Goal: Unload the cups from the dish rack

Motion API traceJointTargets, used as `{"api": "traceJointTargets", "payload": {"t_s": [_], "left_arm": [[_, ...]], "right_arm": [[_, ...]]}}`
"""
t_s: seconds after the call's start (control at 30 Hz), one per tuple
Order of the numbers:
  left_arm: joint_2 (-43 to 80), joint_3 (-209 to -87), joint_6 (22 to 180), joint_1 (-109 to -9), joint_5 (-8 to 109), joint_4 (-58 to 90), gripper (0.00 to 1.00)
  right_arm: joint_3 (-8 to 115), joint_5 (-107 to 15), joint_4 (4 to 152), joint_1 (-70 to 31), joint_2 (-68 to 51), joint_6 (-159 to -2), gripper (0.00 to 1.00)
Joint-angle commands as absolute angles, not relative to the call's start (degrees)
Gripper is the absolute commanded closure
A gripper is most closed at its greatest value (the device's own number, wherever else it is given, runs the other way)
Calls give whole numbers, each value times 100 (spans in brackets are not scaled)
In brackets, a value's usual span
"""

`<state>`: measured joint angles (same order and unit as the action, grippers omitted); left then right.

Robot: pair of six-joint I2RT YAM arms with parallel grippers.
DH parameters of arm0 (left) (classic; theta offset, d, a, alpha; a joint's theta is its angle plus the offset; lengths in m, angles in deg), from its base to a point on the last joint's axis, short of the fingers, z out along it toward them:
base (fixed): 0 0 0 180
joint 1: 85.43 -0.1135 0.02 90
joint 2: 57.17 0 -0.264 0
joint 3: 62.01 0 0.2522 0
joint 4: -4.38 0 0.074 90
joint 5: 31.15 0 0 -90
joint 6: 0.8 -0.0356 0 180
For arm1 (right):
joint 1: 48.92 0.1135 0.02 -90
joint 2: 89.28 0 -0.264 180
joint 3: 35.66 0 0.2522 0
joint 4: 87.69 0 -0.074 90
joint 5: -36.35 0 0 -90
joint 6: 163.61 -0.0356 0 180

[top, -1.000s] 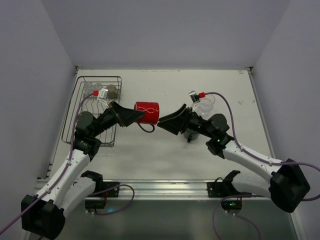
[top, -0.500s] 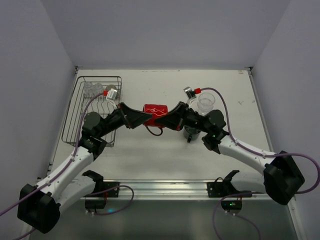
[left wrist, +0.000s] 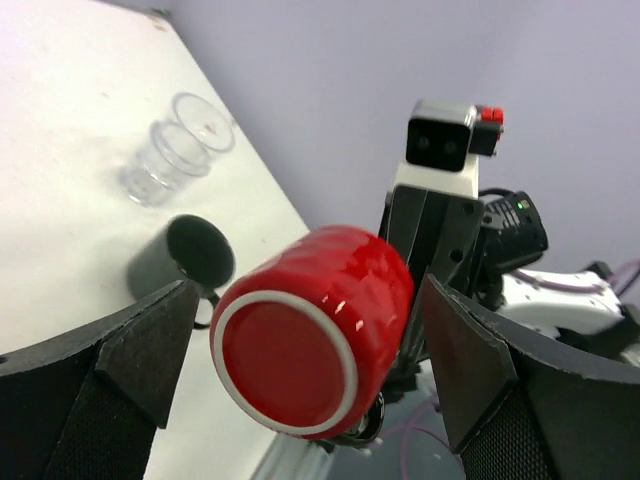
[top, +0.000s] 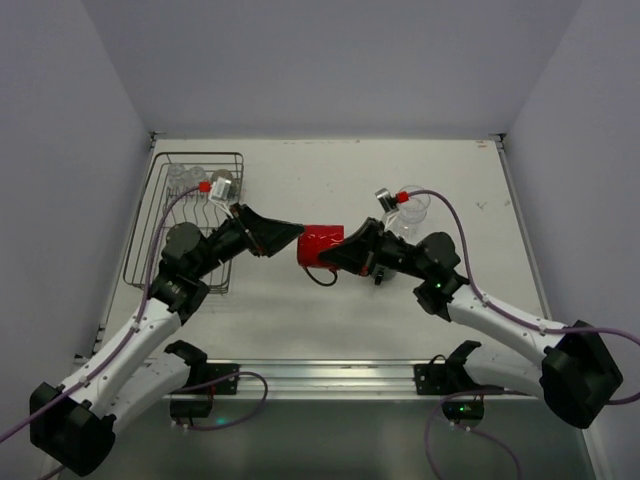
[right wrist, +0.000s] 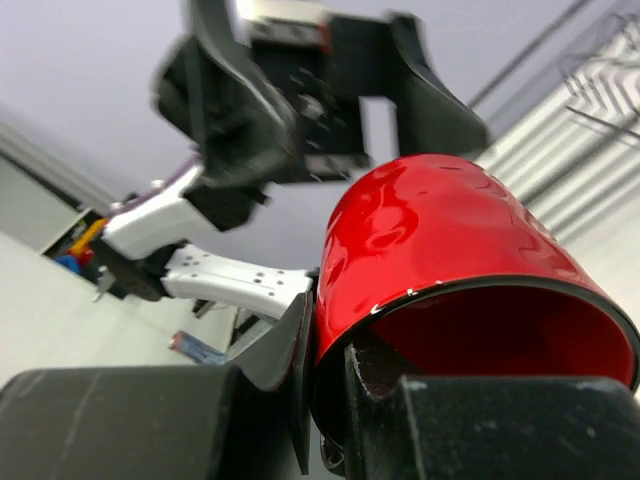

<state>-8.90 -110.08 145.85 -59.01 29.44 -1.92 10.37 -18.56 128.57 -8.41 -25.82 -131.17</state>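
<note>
The red mug hangs on its side above the middle of the table, its base toward my left gripper. That gripper is open, and its fingers stand clear on either side of the red mug. My right gripper is shut on the mug's rim, one finger inside and one outside, as the right wrist view shows on the red mug. The dish rack at the back left holds clear tumblers and a greyish-tan cup.
On the table to the right stand a dark mug, partly under my right arm, and a clear tumbler. The left wrist view shows the dark mug and stacked clear tumblers. Walls close in the table on three sides.
My right gripper has shut on the red mug's rim and my left gripper has opened wide off it. The mug has shifted a little to the right.
</note>
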Motion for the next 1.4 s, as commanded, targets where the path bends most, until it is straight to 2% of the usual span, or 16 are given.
{"api": "traceJointTargets", "payload": {"t_s": [0.0, 0.17, 0.33, 0.4, 0.6, 0.8, 1.03, 1.37], "left_arm": [[-1190, -11567, 13624, -5941, 3740, 696, 0], [-1234, -11726, 13105, -5941, 4266, 1620, 0], [-1156, -12147, 12621, -5941, 5092, 2864, 0], [-1068, -12410, 12340, -5941, 5803, 3436, 0], [-909, -12815, 11804, -5941, 7421, 4335, 0], [-1067, -12807, 11548, -5941, 8451, 4643, 0], [-1261, -12420, 11495, -5941, 8732, 4662, 0], [-1305, -12446, 11513, -5941, 8821, 4530, 0]], "right_arm": [[1053, -2244, 11876, -858, -3047, -12277, 100], [1158, -2377, 10889, -849, -3242, -11756, 100], [1711, -2649, 9115, -858, -3023, -10870, 100], [2212, -2938, 8055, -849, -2681, -10362, 100], [3241, -4388, 6276, -718, -1740, -9411, 100], [4084, -5065, 5563, -366, -775, -9041, 100], [5104, -5891, 4718, -32, 465, -8776, 100], [5518, -6244, 4366, 214, 1337, -8645, 100]]}}
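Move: The right hand's red mug is bound for bare table about 8 cm ahead, 6 cm right and 29 cm below; a grey mug stands 8 cm right of that spot, a near glass roughly 17 cm ahead and 17 cm right of the hand. From the left hand, the green mug in the rack lies some 22 cm ahead, 17 cm left and 27 cm down, with a glass 6 cm left of it. Right hand lowers its red mug some 25 cm and forward, tipping it mouth-up; open left hand swings rackwards. ##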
